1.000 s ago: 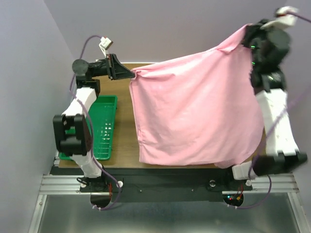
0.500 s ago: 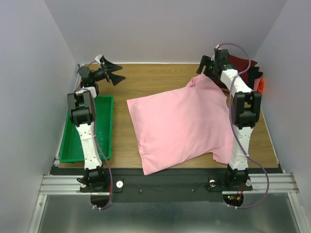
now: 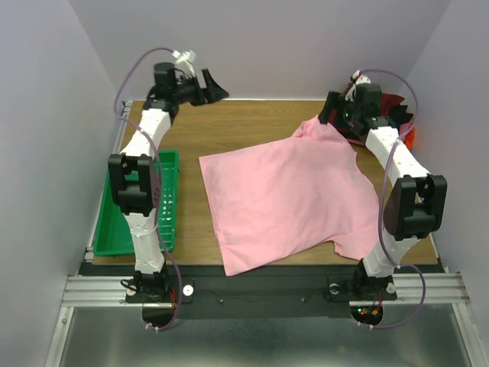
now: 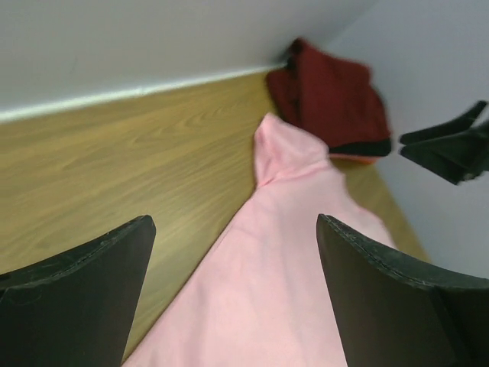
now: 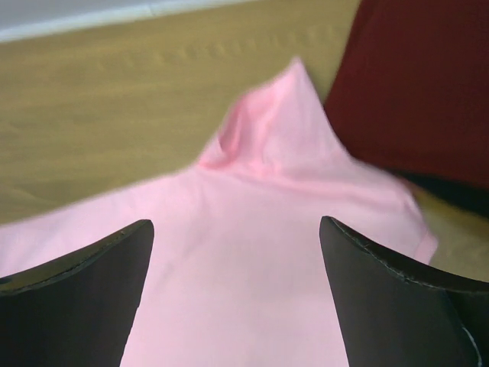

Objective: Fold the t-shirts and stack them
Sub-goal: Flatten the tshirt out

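The light pink t-shirt (image 3: pixel 286 199) lies spread flat across the middle of the table, one sleeve (image 3: pixel 309 128) pointing to the back right. My left gripper (image 3: pixel 214 86) hangs open above the table's back left, apart from the cloth. In the left wrist view its fingers (image 4: pixel 76 294) stand wide, with the pink t-shirt (image 4: pixel 283 252) far below. My right gripper (image 3: pixel 334 112) is open well above the pink sleeve (image 5: pixel 267 130), holding nothing. Folded t-shirts (image 3: pixel 388 107), the dark red one (image 4: pixel 332 92) on top, are stacked in the back right corner.
A green plastic tray (image 3: pixel 114 229) sits along the left table edge beside the left arm. An orange-red edge (image 3: pixel 410 138) and a black layer (image 4: pixel 359 147) show under the dark red stack. Bare wood (image 3: pixel 252 122) runs along the back wall.
Both grippers have opened and let go of the pink t-shirt, which dropped from hanging to lying flat. The left arm swung down over the back; the right stayed by the sleeve.
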### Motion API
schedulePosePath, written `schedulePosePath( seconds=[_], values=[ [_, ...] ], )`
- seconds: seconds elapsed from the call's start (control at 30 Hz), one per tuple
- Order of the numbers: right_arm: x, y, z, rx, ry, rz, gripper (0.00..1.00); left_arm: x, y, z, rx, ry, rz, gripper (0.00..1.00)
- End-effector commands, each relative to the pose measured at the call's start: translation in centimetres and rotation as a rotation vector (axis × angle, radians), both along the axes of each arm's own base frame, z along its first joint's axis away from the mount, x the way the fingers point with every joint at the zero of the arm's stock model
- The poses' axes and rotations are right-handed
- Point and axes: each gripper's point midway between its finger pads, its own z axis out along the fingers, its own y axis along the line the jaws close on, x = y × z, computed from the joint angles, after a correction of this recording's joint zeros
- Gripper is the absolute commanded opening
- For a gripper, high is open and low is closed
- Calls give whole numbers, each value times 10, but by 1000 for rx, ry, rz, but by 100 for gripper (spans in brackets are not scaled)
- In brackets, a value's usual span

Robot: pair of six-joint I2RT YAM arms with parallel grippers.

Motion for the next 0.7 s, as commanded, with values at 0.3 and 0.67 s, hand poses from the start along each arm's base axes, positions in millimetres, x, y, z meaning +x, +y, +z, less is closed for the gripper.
schedulePosePath(
  seconds=[0.3,0.67],
  values=[
    [-49,-2,-118,6,273,-6,95,-91,-67,-139,402,303,-48,99],
    [-45,14,-176,18,365,2,94,-127,-88,-206,389,518,-132,99]
  ],
)
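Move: The t-shirt lies spread on the table. From the left hand, its far edge is about 7 cm back, 10 cm right and 30 cm below, and its far left corner 11 cm back and 7 cm left. From the right hand, the far right cloth is some 6 cm back, straight in line and 24 cm down; the crumpled sleeve is 5 cm ahead and 4 cm left. The folded red stack is about 12 cm ahead and 15 cm right of that hand. Sinking together towards the spread t-shirt, both open, empty hands come down quickly. The left drops about 20 cm while drawing back and right towards the far edge, its fingers tipping down some 35 degrees; the right sinks about 17 cm, first drawing back 6 cm, then going almost straight down, and tips down some 25 degrees. Both end close above the cloth, with no touch to be seen. ##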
